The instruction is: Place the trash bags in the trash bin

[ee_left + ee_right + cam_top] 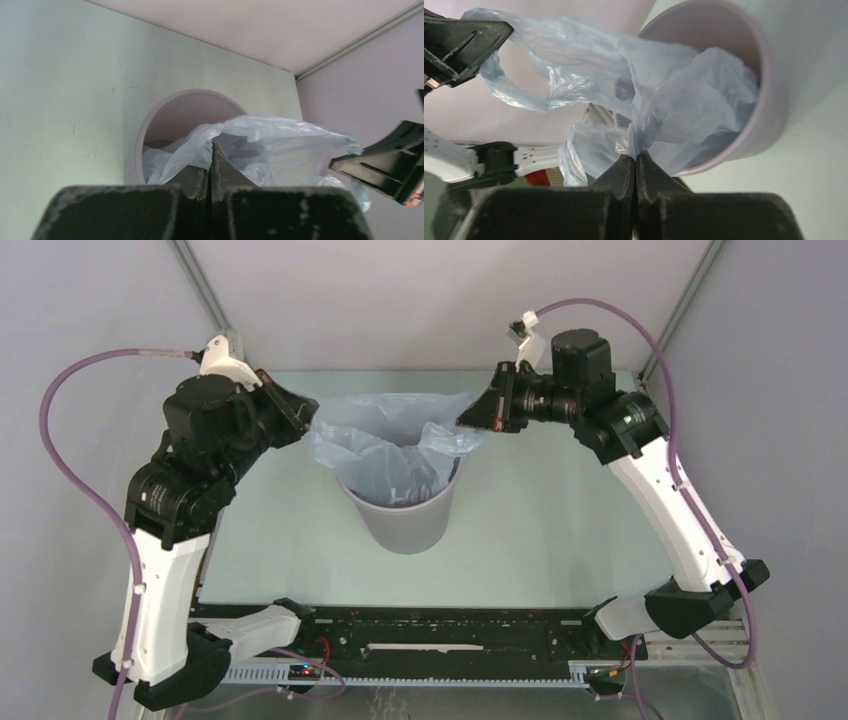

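Observation:
The grey trash bin [405, 525] stands upright mid-table, with faint white lettering on the bag inside it. A pale-blue translucent trash bag [385, 445] hangs into the bin, its mouth stretched wide above the rim. My left gripper [308, 415] is shut on the bag's left edge, and my right gripper [468, 420] is shut on its right edge. In the left wrist view the film [270, 140] bunches at the closed left gripper [214, 146] over the bin [150, 117]. From the right wrist, the bag [664, 100] pinches into the shut right gripper [637, 154] beside the bin [769, 90].
The pale green table top [560, 530] runs between grey side walls and a back wall. A black rail [440, 630] with both arm bases lies along the near edge. Purple cables loop beside each arm.

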Action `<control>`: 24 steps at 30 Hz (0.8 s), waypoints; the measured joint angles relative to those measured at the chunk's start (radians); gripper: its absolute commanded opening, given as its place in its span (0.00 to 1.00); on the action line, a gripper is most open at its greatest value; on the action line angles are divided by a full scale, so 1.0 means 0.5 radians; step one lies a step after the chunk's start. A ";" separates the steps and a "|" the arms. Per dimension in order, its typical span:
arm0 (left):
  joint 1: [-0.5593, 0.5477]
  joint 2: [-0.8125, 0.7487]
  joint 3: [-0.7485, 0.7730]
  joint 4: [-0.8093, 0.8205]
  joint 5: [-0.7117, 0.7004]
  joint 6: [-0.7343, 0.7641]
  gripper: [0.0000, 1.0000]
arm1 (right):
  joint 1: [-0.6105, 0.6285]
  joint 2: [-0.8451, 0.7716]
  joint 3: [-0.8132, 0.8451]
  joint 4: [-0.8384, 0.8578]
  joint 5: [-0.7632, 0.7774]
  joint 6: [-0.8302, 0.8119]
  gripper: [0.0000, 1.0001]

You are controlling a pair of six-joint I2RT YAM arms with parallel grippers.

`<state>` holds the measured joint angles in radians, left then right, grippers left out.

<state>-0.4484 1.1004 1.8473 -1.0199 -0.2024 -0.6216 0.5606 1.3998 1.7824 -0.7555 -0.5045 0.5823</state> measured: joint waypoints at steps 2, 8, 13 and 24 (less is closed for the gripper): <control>0.050 0.034 0.000 0.005 0.020 0.042 0.00 | -0.049 0.077 0.152 -0.127 -0.002 -0.146 0.00; 0.257 0.163 -0.002 -0.012 0.101 0.110 0.00 | -0.082 0.340 0.493 -0.544 0.082 -0.461 0.06; 0.355 0.150 -0.053 -0.051 0.134 0.109 0.03 | -0.082 0.531 0.645 -0.896 0.214 -0.585 0.29; 0.401 0.093 -0.213 -0.031 0.419 0.020 0.06 | -0.052 0.423 0.855 -1.112 0.366 -0.382 0.96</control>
<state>-0.2481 1.1469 1.7409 -1.0351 0.0071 -0.6117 0.5346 1.6112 2.2097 -1.3113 -0.3214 0.3912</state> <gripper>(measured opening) 0.052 0.905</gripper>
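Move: The trash bin stands under and between both hands: its middle is about 9 cm right of the left hand, 2 cm ahead and some 30 cm down, and about 8 cm left of the right hand, 1 cm ahead and 26 cm down. Each hand already pinches one side of the bag's mouth; the bag's middle hangs about 8 cm right of the left hand and 9 cm left of the right, nearly level fore and aft, some 8 to 10 cm below them. The right hand sinks about 7 cm beside the bin's mouth while easing forward and to the right, its left-pointing fingers tipping down some 20 degrees; it then opens wide to let go of its side of the bag and comes back up about 4 cm, still drifting right and slightly back. The left hand keeps its side pinched and lowers it about 5 cm towards the bin, going forward a little as well and swinging left and partly back, its fingers dipping some 10 degrees. ##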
